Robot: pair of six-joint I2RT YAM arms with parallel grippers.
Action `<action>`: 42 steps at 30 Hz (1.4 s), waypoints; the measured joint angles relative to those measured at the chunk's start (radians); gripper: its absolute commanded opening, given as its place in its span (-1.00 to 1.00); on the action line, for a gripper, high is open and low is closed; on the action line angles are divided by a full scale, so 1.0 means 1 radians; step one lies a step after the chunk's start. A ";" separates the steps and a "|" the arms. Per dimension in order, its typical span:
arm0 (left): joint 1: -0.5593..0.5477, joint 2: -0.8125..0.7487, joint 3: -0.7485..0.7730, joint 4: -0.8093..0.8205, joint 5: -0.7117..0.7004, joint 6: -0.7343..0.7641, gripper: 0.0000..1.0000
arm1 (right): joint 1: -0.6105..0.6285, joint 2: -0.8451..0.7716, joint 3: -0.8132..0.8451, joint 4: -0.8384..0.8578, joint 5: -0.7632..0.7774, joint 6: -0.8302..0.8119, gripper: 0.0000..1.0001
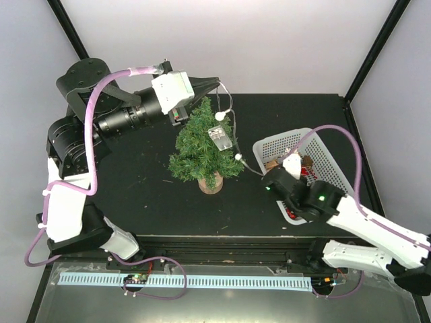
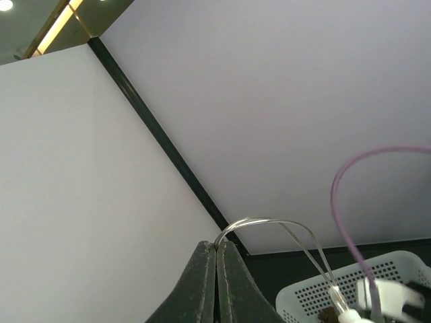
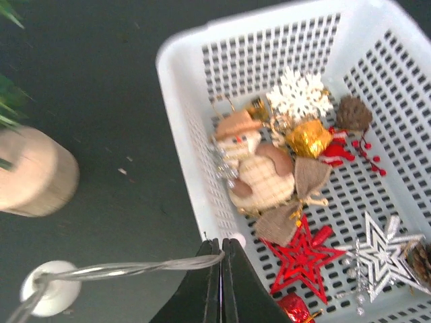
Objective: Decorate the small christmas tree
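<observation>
The small christmas tree [image 1: 202,145], dark green on a light-wood stump [image 1: 211,183], stands mid-table. A clear-wire light string [image 1: 229,101] with white bulbs [image 1: 238,158] and a clear battery box [image 1: 219,136] drapes down its right side. My left gripper [image 1: 217,82] hovers just above and right of the treetop, shut on the wire's upper loop [image 2: 269,222]. Beside the basket's left wall, my right gripper [image 3: 221,245] is shut on the lower stretch of wire [image 3: 121,269], next to a bulb [image 3: 50,296]. The stump [image 3: 30,175] lies to its left.
A white mesh basket [image 1: 283,134] sits right of the tree and holds a snowman figure [image 3: 252,168], a red star [image 3: 303,259], a silver star [image 3: 380,256], a white snowflake [image 3: 300,94] and a pine cone [image 3: 353,111]. White walls with black posts surround the black table.
</observation>
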 measured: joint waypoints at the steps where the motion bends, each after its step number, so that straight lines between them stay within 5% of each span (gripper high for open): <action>1: 0.005 0.000 0.000 0.000 0.000 0.000 -0.97 | 0.000 -0.023 0.027 -0.010 -0.002 -0.004 -0.98; 8: 0.036 -0.004 -0.006 0.000 -0.002 0.000 -0.96 | 0.000 -0.136 0.211 -0.072 -0.071 -0.058 -0.98; 21: 0.079 -0.055 -0.038 0.000 -0.019 0.000 -0.97 | 0.000 -0.077 0.516 -0.131 -0.250 -0.158 -0.98; 42: 0.227 -0.343 -0.236 -0.027 -0.134 0.037 -0.97 | 0.000 0.046 0.933 0.029 -0.544 -0.283 -0.97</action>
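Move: The tree stands about 18 cm to the left of my right hand and a few centimetres farther out, its middle some 5 cm lower. The basket's middle is roughly 11 cm to this hand's right, 6 cm farther out and 16 cm below. From my high left hand the tree is about 49 cm down, 6 cm ahead and 3 cm to the left; the battery box dangles straight below that hand, some 18 cm down. I keep the light string pinched in both grippers and lift my right hand about 33 cm off the basket's side, easing a little left and back while its fingers swing round from forward-and-down to nearly level, pointing left and forward. My left hand edges forward, then sweeps some 13 cm left, high past the tree, turning about 20 degrees counter-clockwise and drawing the string out. ##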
